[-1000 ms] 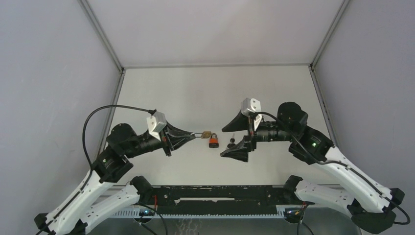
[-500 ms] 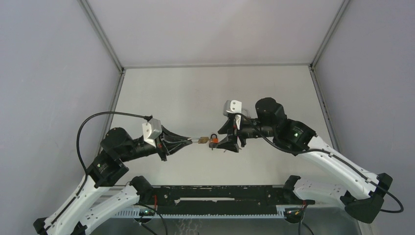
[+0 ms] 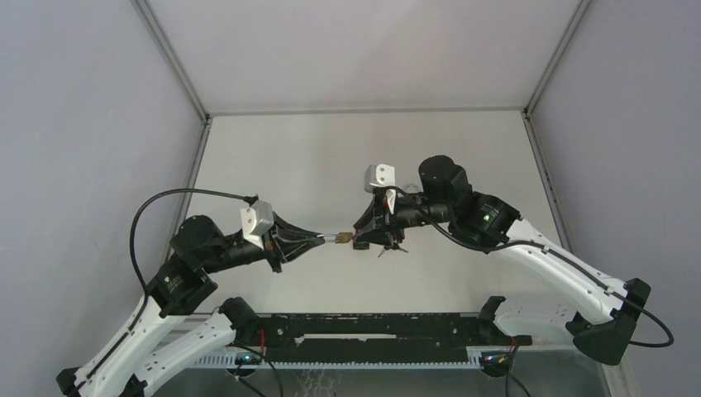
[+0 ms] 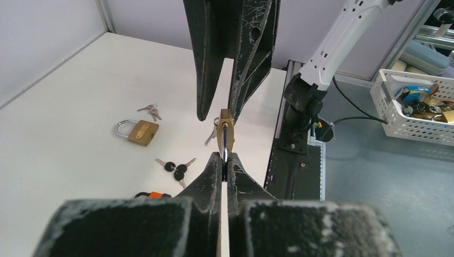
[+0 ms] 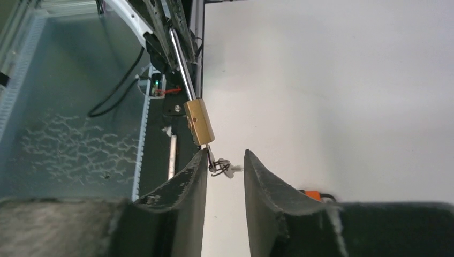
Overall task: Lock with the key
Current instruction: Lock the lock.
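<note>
My left gripper (image 3: 324, 237) is shut on the steel shackle of a small brass padlock (image 3: 345, 238) and holds it out level above the table. In the left wrist view the padlock (image 4: 224, 130) sticks up from my closed fingertips (image 4: 214, 163). A key with a wire ring (image 5: 220, 167) hangs from the padlock's (image 5: 198, 121) bottom end. My right gripper (image 3: 368, 235) faces the left one. It is open, with its fingers (image 5: 195, 179) on either side of the key, and the key lies against the left finger.
On the table lie a second brass padlock (image 4: 138, 130), a silver key pair (image 4: 152, 111), black-headed keys (image 4: 175, 167) and an orange padlock (image 4: 155, 195), also in the right wrist view (image 5: 310, 195). A white basket (image 4: 412, 115) of locks stands off the table.
My right gripper has moved left to the padlock and narrowed from wide open until it straddles the key. My left gripper drew back slightly with the padlock, then held still.
</note>
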### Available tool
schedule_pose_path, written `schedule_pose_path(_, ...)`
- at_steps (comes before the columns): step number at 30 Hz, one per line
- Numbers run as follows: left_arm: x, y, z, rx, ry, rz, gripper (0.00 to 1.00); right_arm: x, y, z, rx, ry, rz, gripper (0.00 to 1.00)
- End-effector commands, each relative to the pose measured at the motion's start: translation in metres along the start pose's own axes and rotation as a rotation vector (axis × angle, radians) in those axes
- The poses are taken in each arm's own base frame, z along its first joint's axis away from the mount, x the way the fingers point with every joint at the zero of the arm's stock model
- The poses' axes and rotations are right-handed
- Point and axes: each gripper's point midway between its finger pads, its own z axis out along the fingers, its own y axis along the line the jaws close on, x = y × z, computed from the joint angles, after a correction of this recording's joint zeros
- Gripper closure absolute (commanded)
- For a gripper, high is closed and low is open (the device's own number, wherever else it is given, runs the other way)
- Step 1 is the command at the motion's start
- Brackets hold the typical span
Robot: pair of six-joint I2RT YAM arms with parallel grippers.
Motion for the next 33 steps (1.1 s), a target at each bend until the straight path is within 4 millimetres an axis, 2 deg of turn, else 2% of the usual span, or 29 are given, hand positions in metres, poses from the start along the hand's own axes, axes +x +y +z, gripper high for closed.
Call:
schedule_pose_path(1, -0.016, -0.003, 0.001, 0.021, -0.049, 0.023, 1.00, -0.022, 0.005, -0.001, -0.025, -0.053, -0.061, 0.69)
schedule_pose_path(4, -0.016, -0.004, 0.001, 0.022, -0.049, 0.024, 1.00, -0.020, 0.006, 0.000, -0.030, -0.046, -0.060, 0.79)
schedule_pose_path(6, -0.015, -0.003, 0.002, 0.022, -0.046, 0.021, 1.00, -0.020, 0.008, 0.001, -0.043, -0.048, -0.062, 0.97)
schedule_pose_path(7, -0.015, -0.003, 0.002, 0.021, -0.046, 0.020, 1.00, -0.020, 0.009, 0.002, -0.051, -0.048, -0.061, 1.00)
schedule_pose_path(11, -0.014, 0.001, -0.003, -0.007, -0.037, 0.044, 1.00, -0.006, 0.006, -0.001, -0.034, 0.004, -0.060, 1.00)
schedule_pose_path(16, -0.008, 0.017, -0.019, -0.082, 0.019, 0.114, 1.00, 0.031, -0.030, -0.018, 0.102, 0.076, 0.015, 1.00)
schedule_pose_path(22, -0.005, 0.031, -0.034, -0.167, 0.036, 0.192, 1.00, 0.045, -0.067, -0.051, 0.258, 0.001, 0.105, 1.00)
schedule_pose_path(24, -0.001, 0.032, -0.037, -0.181, 0.036, 0.184, 1.00, 0.052, -0.082, -0.060, 0.350, -0.029, 0.218, 1.00)
schedule_pose_path(26, 0.004, 0.032, -0.038, -0.194, 0.032, 0.139, 1.00, 0.071, -0.107, -0.075, 0.520, -0.042, 0.423, 1.00)
schedule_pose_path(28, 0.011, 0.029, -0.038, -0.189, 0.026, 0.095, 1.00, 0.109, -0.117, -0.089, 0.627, -0.032, 0.699, 1.00)
schedule_pose_path(31, 0.016, 0.027, -0.037, -0.190, -0.023, 0.065, 1.00, 0.161, -0.108, -0.099, 0.703, -0.076, 1.006, 1.00)
schedule_pose_path(33, 0.013, 0.028, -0.037, -0.196, -0.055, 0.054, 1.00, 0.190, -0.099, -0.100, 0.763, -0.085, 1.098, 1.00)
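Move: The key bow sticking out of the held long-shackle padlock is between the right hand's still-open fingers, about 1 cm left of the hand point and level; the padlock's body is some 4 cm left. For the left hand, which already grips the shackle, the body is 3 cm and the key about 5 cm to the right. Down on the table, 30 cm below the right hand, the orange padlock is roughly 17 cm ahead and level sideways, the black-headed keys 17 cm ahead and 9 cm right. Rightward and down, sweeping forward as well: first the right fingers shut on the key almost in place, then the hand draws it away from the padlock, some 14 cm right, 12 down and 10 forward, swinging clockwise about 50 degrees and tipping its fingers downward. The left hand keeps its pinch on the shackle and backs off left about 5 cm, sinking a little. ##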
